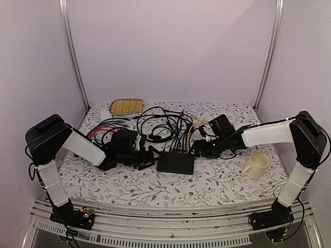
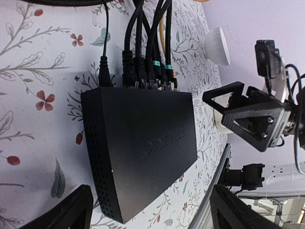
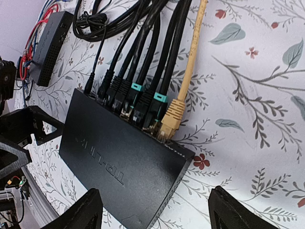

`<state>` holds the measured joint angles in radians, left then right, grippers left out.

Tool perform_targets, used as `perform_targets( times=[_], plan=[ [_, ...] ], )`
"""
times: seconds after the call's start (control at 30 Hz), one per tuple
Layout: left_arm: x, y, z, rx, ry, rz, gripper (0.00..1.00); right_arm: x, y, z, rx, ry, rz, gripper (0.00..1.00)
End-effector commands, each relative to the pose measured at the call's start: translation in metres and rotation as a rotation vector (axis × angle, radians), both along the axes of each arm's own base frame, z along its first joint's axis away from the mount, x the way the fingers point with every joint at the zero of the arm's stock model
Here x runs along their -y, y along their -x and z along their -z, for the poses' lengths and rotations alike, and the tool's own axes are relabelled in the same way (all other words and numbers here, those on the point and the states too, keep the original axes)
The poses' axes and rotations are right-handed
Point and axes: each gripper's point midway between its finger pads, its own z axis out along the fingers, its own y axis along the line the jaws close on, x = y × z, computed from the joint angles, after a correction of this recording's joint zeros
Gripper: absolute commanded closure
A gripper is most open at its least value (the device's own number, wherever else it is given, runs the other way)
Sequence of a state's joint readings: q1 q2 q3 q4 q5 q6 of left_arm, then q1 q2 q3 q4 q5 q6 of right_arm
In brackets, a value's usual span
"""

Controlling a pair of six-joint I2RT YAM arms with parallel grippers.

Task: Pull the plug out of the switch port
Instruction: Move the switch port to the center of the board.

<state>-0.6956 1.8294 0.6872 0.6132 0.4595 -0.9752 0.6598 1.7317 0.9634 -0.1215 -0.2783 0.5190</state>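
Observation:
The switch (image 1: 176,163) is a flat matte-black box lying mid-table, between my two grippers. Several plugs sit in the sockets along its far edge: black ones (image 3: 138,102), some with teal clips, and a beige plug (image 3: 174,117) at the right end. The same row of plugs (image 2: 147,78) shows in the left wrist view, beyond the switch (image 2: 143,143). My left gripper (image 1: 151,156) (image 2: 152,214) is open at the switch's left end, touching nothing. At the right end my right gripper (image 1: 198,149) (image 3: 159,214) is open over the switch (image 3: 119,162), holding nothing.
A tangle of black cables (image 1: 165,126) runs back from the switch. A second black box (image 3: 52,43) with red and blue cables lies at the left. A white mug (image 1: 257,165) stands at the right, and a woven basket (image 1: 126,106) sits at the back.

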Motion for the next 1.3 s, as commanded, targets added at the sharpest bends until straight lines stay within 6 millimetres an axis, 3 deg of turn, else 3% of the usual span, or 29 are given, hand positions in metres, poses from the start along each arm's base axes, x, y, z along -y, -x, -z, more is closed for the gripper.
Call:
perform_targets(
  times=[0.0, 0.13, 0.33, 0.57, 0.7, 0.77, 1.0, 1.27],
  plan=[
    [0.007, 0.002, 0.000, 0.000, -0.003, 0.008, 0.13, 0.000, -0.030, -0.026, 0.099, 0.052, 0.039, 0.22],
    [0.004, -0.005, -0.007, 0.023, -0.003, -0.024, 0.14, -0.006, -0.071, -0.057, 0.203, 0.111, 0.070, 0.27],
    [0.000, -0.023, -0.019, 0.052, 0.005, -0.083, 0.14, -0.023, -0.124, -0.073, 0.243, 0.145, 0.067, 0.49],
    [0.004, -0.039, -0.028, 0.075, -0.004, -0.087, 0.14, -0.041, -0.166, -0.045, 0.208, 0.238, 0.043, 0.65],
    [0.006, -0.041, -0.027, 0.078, -0.011, -0.080, 0.14, -0.042, -0.184, -0.032, 0.208, 0.289, 0.055, 0.67],
    [0.005, -0.041, -0.024, 0.075, -0.015, -0.077, 0.14, -0.042, -0.190, -0.016, 0.197, 0.321, 0.054, 0.67],
    [0.004, -0.039, -0.016, 0.063, -0.029, -0.057, 0.14, -0.039, -0.206, 0.005, 0.182, 0.383, 0.050, 0.68],
    [0.002, -0.039, -0.011, 0.058, -0.032, -0.040, 0.14, -0.016, -0.215, 0.012, 0.208, 0.504, 0.087, 0.67]
  ],
)
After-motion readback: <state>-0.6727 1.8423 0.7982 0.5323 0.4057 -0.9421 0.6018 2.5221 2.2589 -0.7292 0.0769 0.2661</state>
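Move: From the right hand, the black cables looped beyond the switch port lie about 22 cm ahead, 5 cm to the left and 5 cm below. The switch port's middle is some 8 cm to this hand's left, 6 cm back and 3 cm lower; the orange plug in its far edge is about 3 cm left, level fore and aft, 3 cm lower. From the left hand those cables lie roughly 24 cm ahead and 10 cm right, 5 cm lower. The right hand arcs some 21 cm forward, up then down to the black cables, half-closing; left edges forward. ##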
